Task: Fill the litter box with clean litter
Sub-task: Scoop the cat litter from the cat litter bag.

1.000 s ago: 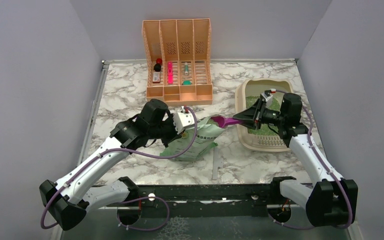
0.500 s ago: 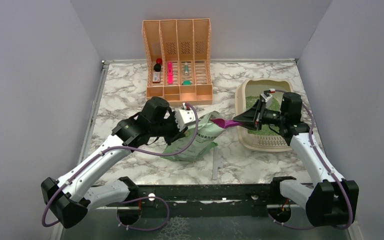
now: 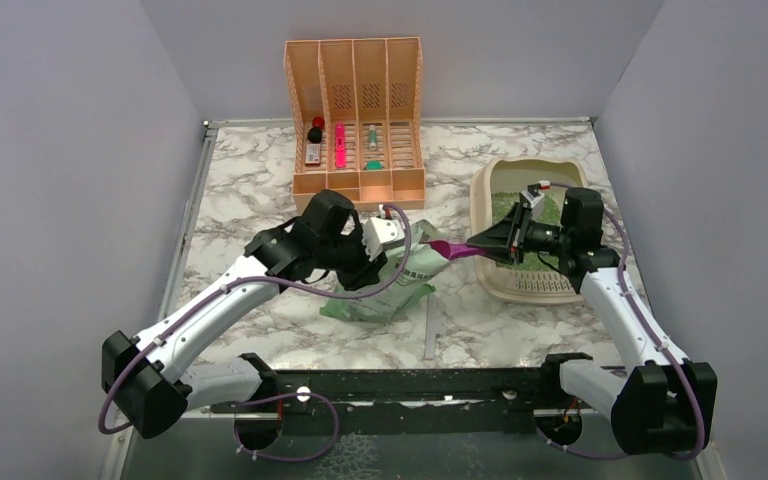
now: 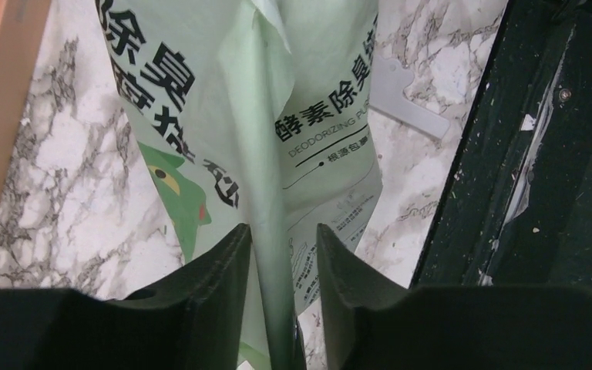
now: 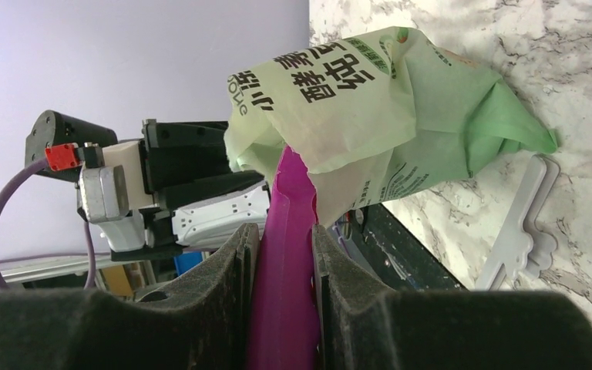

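Note:
The beige litter box (image 3: 481, 200) sits at the right of the marble table, with green clean litter (image 3: 506, 203) showing inside it. My right gripper (image 3: 492, 240) hovers over its left rim, shut on the handle of a magenta scoop (image 3: 451, 248). The scoop (image 5: 290, 196) reaches into the mouth of the pale green printed bag (image 5: 378, 116). That bag (image 3: 388, 292) lies crumpled mid-table. My left gripper (image 4: 284, 239) stands open astride an upright fold of the bag (image 4: 324, 116); the fold leans on the left finger, with a gap to the right one.
A peach slatted organizer (image 3: 355, 120) holding markers and small items stands at the back. A flat grey plastic piece (image 3: 431, 325) lies on the marble in front of the bag. The dark front rail (image 3: 410, 385) and grey walls bound the table.
My left arm has swung right along the bag and its jaws have parted from shut. The scoop's tip now sits inside the bag's mouth; the right arm barely moved.

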Controlling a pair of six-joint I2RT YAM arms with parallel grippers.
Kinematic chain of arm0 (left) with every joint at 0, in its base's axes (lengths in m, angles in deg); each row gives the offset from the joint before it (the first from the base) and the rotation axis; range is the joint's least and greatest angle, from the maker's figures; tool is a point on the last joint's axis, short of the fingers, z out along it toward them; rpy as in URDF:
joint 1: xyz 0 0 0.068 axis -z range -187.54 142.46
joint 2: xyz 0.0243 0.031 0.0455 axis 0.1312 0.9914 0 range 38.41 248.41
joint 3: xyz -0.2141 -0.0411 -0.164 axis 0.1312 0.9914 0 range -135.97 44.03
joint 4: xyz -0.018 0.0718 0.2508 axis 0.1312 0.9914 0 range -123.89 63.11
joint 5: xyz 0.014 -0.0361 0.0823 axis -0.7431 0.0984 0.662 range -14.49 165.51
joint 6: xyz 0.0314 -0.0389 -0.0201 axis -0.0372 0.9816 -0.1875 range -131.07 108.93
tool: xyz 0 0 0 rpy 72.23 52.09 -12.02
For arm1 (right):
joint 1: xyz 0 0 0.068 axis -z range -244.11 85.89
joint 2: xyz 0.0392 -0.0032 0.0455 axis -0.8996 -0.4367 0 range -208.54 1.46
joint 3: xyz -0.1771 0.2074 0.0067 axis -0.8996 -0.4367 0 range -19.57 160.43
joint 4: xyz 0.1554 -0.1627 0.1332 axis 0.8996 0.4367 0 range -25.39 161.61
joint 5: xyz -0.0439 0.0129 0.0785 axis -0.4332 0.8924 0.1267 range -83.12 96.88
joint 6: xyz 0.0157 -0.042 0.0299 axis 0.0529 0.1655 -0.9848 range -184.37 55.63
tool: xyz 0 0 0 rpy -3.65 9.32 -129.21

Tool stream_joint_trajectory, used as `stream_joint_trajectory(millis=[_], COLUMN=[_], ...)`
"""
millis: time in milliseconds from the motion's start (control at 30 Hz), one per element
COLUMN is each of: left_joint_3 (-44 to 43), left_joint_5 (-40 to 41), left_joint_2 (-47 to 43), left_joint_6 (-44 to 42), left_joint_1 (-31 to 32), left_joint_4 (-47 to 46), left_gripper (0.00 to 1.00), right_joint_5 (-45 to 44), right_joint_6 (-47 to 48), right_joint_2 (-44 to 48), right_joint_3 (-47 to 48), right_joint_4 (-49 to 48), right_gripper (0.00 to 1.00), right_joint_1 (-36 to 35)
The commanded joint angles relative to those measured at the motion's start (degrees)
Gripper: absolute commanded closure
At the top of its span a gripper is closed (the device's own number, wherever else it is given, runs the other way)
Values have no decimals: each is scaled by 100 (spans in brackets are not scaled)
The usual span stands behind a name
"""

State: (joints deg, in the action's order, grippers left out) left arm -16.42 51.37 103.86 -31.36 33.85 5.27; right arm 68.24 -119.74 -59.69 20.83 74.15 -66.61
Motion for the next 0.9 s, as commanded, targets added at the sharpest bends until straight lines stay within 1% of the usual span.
stream_joint_trajectory(millis=[0, 100, 133, 167, 233, 333, 467, 533, 633, 700, 767, 867], left_joint_3=[-169, -216, -232, -243, -250, -213, -67, -19, 43, 74, 85, 77], left_joint_5=[-109, -112, -121, -132, -192, -226, -214, -237, -321, -396, -469, -478], left_joint_2=[218, 276, 279, 265, 212, 86, -154, -280, -413, -463, -478, -563], left_joint_6=[-27, -1, 2, -2, -15, -53, -117, -126, -127, -163, -206, -204], left_joint_1=[27, 27, 26, 27, 25, 27, 27, 27, 27, 27, 33, 36], left_joint_4=[185, 243, 248, 243, 246, 244, 241, 233, 202, 182, 183, 186], left_gripper=[72, 92, 98, 100, 100, 100, 100, 100, 100, 100, 100, 100], right_joint_5=[306, 343, 345, 348, 373, 367, 469, 447, 582, 555, 556, 650], right_joint_6=[74, 124, 145, 149, 87, -248, -1186, -1386, -1186, -846, -543, -406], right_joint_2=[96, 27, 9, -22, -65, -82, -68, -30, -118, -143, -132, -94], right_joint_3=[-136, -91, -56, -20, 49, 39, -331, -411, -139, 82, 221, 257], right_joint_4=[94, 113, 122, 130, 100, -232, -1436, -1821, -1648, -1067, -633, -459], right_gripper=[99, 99, 99, 99, 99, 99, 99, 99, 99, 99, 99, 99], right_joint_1=[39, 39, 39, 38, 39, 39, 35, -43, -229, -254, -188, -10])
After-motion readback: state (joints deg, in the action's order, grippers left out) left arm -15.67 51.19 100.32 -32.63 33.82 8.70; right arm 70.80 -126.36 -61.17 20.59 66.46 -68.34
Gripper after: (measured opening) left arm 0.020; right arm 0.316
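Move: Between the left hand's open fingers runs the upright fold of the cat litter bag, about 1 cm below the hand point; the scraper lies some 6 cm back and 8 cm right, 19 cm down. From the right hand, holding the scoop with its blade under the bag's rim, the bag mouth is roughly level forward, 6 cm left and 3 cm below. The litter box stands about 8 cm ahead, 15 cm right and 20 cm below. Dipping about 1 cm, the left fingers close on the bag's fold, pinch it shut between the pads, then draw it a little back, left and up. The right hand keeps its grip on the scoop, sinks slightly, then raises it about 2 cm with a 1 cm shift left at the bag mouth, rocking it some 5 degrees. ##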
